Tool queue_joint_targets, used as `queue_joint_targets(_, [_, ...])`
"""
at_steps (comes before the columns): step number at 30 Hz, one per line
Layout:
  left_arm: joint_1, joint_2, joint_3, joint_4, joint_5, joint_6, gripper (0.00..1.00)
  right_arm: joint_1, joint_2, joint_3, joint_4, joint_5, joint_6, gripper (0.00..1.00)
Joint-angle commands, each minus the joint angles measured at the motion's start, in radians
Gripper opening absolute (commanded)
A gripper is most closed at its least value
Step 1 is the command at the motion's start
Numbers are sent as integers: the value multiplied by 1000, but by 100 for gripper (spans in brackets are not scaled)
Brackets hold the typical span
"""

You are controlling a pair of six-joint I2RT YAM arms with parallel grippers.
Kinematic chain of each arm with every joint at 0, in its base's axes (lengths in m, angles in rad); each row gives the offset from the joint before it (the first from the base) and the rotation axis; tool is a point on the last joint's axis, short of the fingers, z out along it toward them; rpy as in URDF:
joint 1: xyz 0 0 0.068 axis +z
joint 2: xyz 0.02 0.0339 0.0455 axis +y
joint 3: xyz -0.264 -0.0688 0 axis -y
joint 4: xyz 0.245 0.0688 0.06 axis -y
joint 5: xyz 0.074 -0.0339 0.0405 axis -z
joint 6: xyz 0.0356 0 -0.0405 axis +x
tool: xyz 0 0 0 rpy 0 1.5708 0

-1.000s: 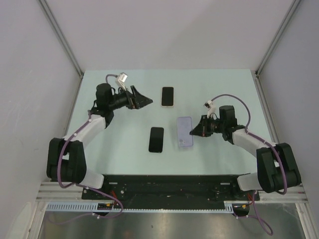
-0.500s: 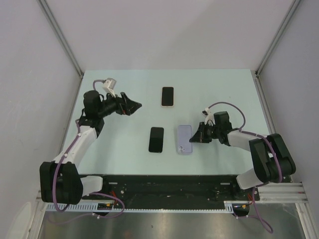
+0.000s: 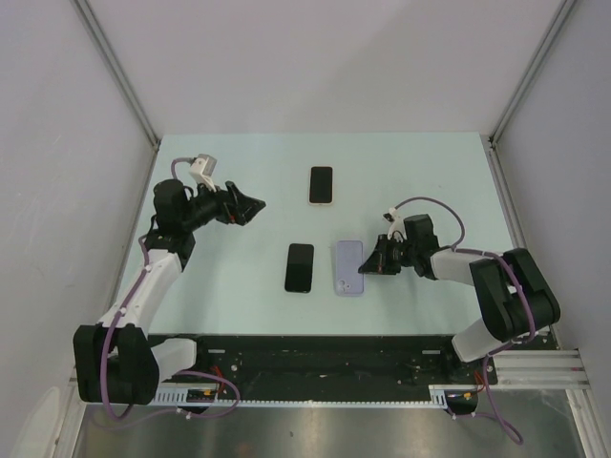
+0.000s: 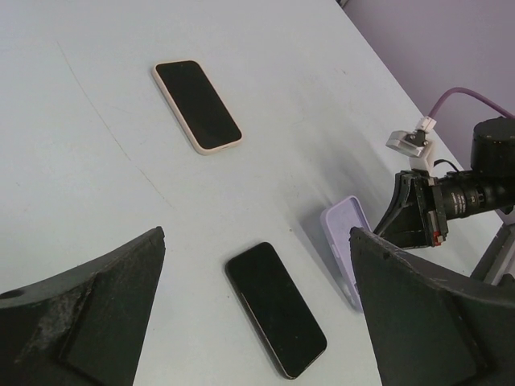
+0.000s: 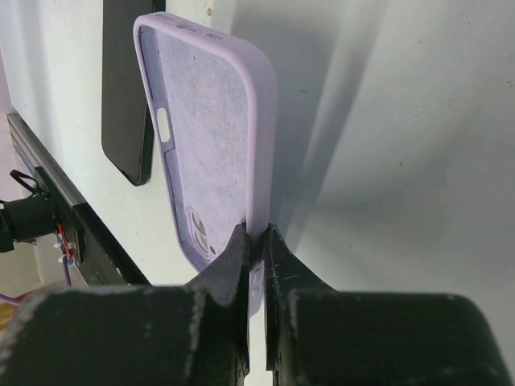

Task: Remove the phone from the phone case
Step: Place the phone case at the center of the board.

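The bare black phone [image 3: 300, 267] lies flat on the table, screen up, also in the left wrist view [image 4: 276, 310]. Just right of it is the lilac phone case [image 3: 348, 267], empty, its inside showing [image 5: 209, 145]. My right gripper [image 3: 374, 261] is shut on the case's right side wall [image 5: 257, 241] and holds that edge tilted up off the table. The left gripper [image 3: 248, 205] hovers open over the left of the table, well away from both, nothing between its fingers [image 4: 257, 233].
A second phone in a beige case [image 3: 321, 184] lies screen up farther back [image 4: 197, 104]. Grey walls close in the table [image 3: 430, 181] at both sides and the back. The black rail [image 3: 325, 348] with the arm bases runs along the near edge.
The left arm has drawn back to the left, gripper still open. The right gripper has carried the lilac case nearer the front edge and closer to the black phone.
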Motion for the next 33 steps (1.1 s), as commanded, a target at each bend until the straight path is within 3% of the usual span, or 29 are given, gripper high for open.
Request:
queue_joint_targets(1, [8, -3, -1, 11, -1, 16, 100, 6, 27, 4, 47, 21, 7, 2])
queue_joint_targets(15, [8, 9, -10, 11, 7, 16, 100, 2, 50, 11, 54, 42, 0, 9])
queue_joint_targets(21, [8, 9, -8, 11, 10, 14, 100, -1, 50, 10, 54, 48, -7, 23])
queue_joint_targets(33, [8, 12, -11, 13, 10, 13, 100, -1, 33, 10, 50, 50, -10, 30])
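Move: The right gripper already pinches the phone case by its right long edge; the case's middle lies some 4 cm to that hand's left and 2 cm farther out, with the board only about 3 cm under the fingertips. The black phone lies 18 cm to its left and 2 cm ahead, the pink-rimmed phone some 29 cm ahead and 11 cm left. From the left hand the case is about 25 cm right, 7 cm back and 20 cm lower. Lower the right gripper about 1 cm, straight down, to bring the held phone case onto the board just right of the black phone. Then stay there and open the fingers from nearly shut to a bit over a quarter, loosening the pinch on the case's right edge while the tips remain on either side of that edge. ##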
